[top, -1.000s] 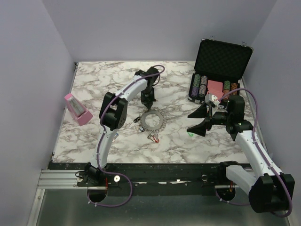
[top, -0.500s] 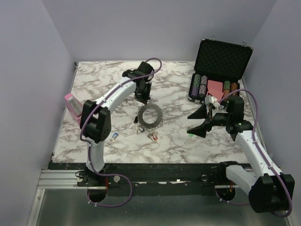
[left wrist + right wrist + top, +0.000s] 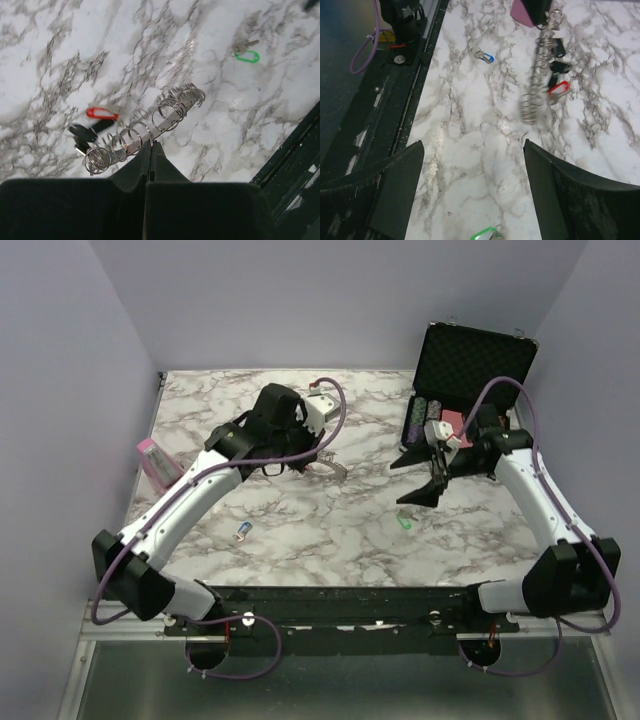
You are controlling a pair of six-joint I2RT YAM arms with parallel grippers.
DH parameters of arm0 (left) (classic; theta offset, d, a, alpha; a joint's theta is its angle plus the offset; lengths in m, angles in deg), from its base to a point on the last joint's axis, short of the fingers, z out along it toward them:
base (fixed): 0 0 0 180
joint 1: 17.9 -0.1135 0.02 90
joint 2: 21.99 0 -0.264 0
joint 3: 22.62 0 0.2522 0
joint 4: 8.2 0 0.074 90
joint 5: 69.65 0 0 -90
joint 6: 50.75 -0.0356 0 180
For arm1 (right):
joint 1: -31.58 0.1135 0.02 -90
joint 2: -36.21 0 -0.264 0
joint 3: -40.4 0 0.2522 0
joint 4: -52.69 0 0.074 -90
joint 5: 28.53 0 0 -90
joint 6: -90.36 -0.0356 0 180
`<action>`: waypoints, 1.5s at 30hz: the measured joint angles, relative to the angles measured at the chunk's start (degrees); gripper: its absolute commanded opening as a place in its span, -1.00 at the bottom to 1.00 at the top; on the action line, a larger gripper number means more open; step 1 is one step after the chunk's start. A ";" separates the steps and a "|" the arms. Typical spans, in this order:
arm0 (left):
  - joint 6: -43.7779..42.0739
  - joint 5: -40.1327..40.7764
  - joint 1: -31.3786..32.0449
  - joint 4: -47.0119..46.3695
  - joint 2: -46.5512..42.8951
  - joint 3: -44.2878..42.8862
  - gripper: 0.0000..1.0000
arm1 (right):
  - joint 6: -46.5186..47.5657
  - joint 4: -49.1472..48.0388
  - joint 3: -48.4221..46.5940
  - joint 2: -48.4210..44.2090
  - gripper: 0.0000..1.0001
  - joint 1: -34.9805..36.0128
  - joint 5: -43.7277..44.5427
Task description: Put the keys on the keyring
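Note:
My left gripper (image 3: 151, 145) is shut on the keyring (image 3: 145, 131), a silvery ring of small loops held edge-on above the marble. A red key (image 3: 102, 113) and a black key (image 3: 87, 132) dangle from the ring. In the top view the keyring (image 3: 328, 466) hangs at mid-table under the left gripper (image 3: 300, 455). A blue key (image 3: 241, 532) lies on the marble near the front left, and a green key (image 3: 404, 522) lies below my right gripper (image 3: 413, 480). That gripper is open and empty. Its wrist view shows the keyring (image 3: 540, 75) ahead and the green key (image 3: 487, 234) between the fingers.
An open black case (image 3: 470, 365) with striped poker chips stands at the back right, close behind the right arm. A pink object (image 3: 155, 465) leans by the left wall. The table's front edge and black rail (image 3: 405, 30) lie to the left in the right wrist view.
The left arm swung out and lifted the keyring off the table with the red and black keys. The right gripper barely moved.

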 measured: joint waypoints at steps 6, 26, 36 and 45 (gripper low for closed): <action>-11.04 -5.62 3.93 -3.17 -10.54 4.09 -1.00 | 10.80 12.72 -16.33 11.52 0.71 5.38 0.15; -18.97 -12.48 11.52 -15.26 -19.58 16.90 -1.00 | -27.43 -7.72 -14.53 3.89 0.27 22.40 4.39; -13.49 -13.66 12.02 -23.63 -21.16 26.01 -1.00 | -41.92 -22.80 -4.26 2.10 0.08 25.07 7.02; -7.87 -14.64 12.02 -30.53 -25.09 30.45 -1.00 | -37.42 -19.56 -1.20 -2.12 0.12 27.12 6.67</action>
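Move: Some 15 cm to the left of the open right hand, about 7 cm farther out and 4 cm lower, is the middle of the keyring, already held in the air by the left fingers. The green-tag key lies on the table under the right hand, roughly 3 cm forward, 2 cm to its right and 22 cm down. From the left hand the right fingertips are about 18 cm right, 6 cm back and level; the blue-tag key is some 19 cm left, 6 cm back and 22 cm down. Bringing the keyring back and to the right, the left hand keeps its pinch on the rim, travels about 12 cm, rises then partly sinks, and swings some 30 degrees clockwise while tilting its fingers up towards level. The empty right hand comes left and back to meet the ring, about 9 cm each way after a short forward start, rising then sinking, turning slightly counter-clockwise as its fingers narrow from wide to about half open. ##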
